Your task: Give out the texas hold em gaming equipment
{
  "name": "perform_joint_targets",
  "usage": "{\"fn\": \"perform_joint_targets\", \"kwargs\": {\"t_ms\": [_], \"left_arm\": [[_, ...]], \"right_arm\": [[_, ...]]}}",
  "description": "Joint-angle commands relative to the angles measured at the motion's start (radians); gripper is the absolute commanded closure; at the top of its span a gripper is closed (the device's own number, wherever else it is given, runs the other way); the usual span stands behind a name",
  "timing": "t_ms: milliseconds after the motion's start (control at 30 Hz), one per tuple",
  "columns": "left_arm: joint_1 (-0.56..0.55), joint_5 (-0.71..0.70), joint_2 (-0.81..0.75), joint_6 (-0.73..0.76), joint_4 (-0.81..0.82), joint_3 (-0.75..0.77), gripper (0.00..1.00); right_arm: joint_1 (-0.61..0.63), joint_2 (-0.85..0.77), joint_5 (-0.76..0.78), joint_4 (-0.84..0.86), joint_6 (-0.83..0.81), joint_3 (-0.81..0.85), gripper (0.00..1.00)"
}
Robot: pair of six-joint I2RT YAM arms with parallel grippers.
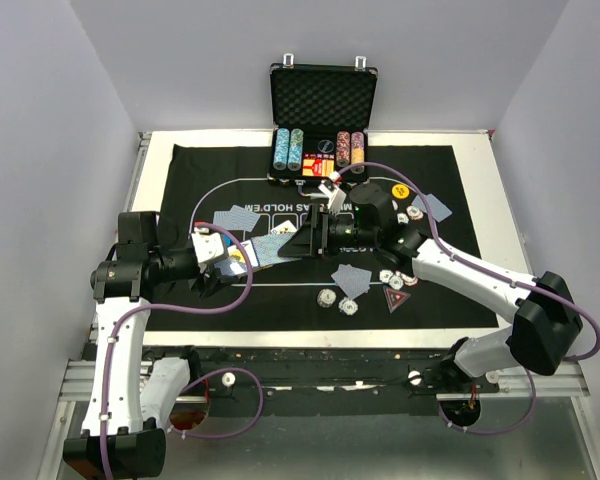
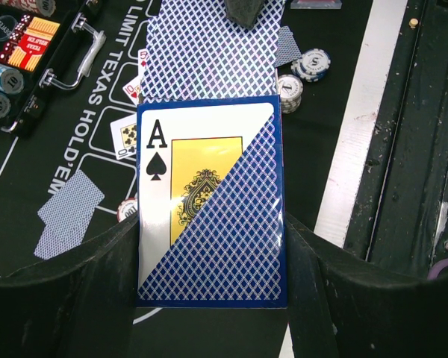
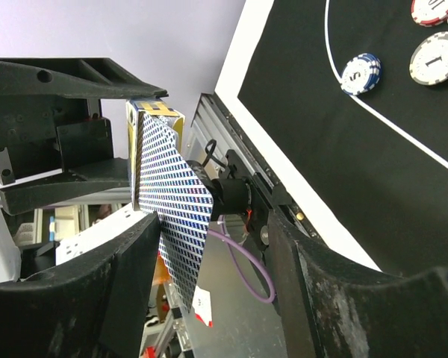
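My left gripper (image 1: 220, 258) (image 2: 213, 233) is shut on a blue card box (image 2: 209, 201) with an ace of spades printed on it, held above the left part of the mat. Overlapping blue-backed cards stick out of the box toward the right arm. My right gripper (image 1: 305, 240) (image 3: 213, 220) stands around those cards (image 3: 172, 186). The cards lie against one finger, the other finger is well apart, so the jaws are open. Striped chips (image 1: 327, 296) (image 3: 361, 73), a red triangular marker (image 1: 396, 298) and a yellow button (image 1: 398, 190) lie on the mat.
The open black case (image 1: 323, 120) with chip rows stands at the mat's far edge. Blue-backed cards lie on the black mat (image 1: 230, 165) at the left (image 1: 235, 217), centre (image 1: 352, 280) and right (image 1: 432, 207). Chips (image 2: 313, 65) and a face-up card (image 2: 127, 136) lie beneath the box.
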Motion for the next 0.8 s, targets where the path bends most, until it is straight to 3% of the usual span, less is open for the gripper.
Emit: {"fn": "perform_joint_targets", "kwargs": {"t_ms": [0, 767], "left_arm": [[-0.004, 0.026, -0.018, 0.011, 0.011, 0.002, 0.63], [-0.003, 0.023, -0.015, 0.008, 0.014, 0.008, 0.63]], "right_arm": [[0.007, -0.012, 0.034, 0.008, -0.001, -0.015, 0.35], [0.002, -0.127, 0.088, -0.078, 0.013, -0.027, 0.66]]}}
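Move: My left hand holds the card box, with the card fan sticking out of its open end. The middle of that fan is about 10 cm to the right of my left hand, 3 cm ahead and a little lower. From my right hand it is about 4 cm to the left and 1 cm back, nearly level. The face-up cards lie some 16 cm below my right hand, 4 cm ahead and 3 cm left. The chip stack is 14 cm back and 8 cm right. With the free end of the cards already between my right fingertips, one above and one below, I close those fingers to roughly half their gap. Meanwhile I lift the hand about 2.5 cm and ease it 1 to 1.5 cm right, away from the box, turning it barely clockwise. My left hand stays put and keeps its grip on the box. ##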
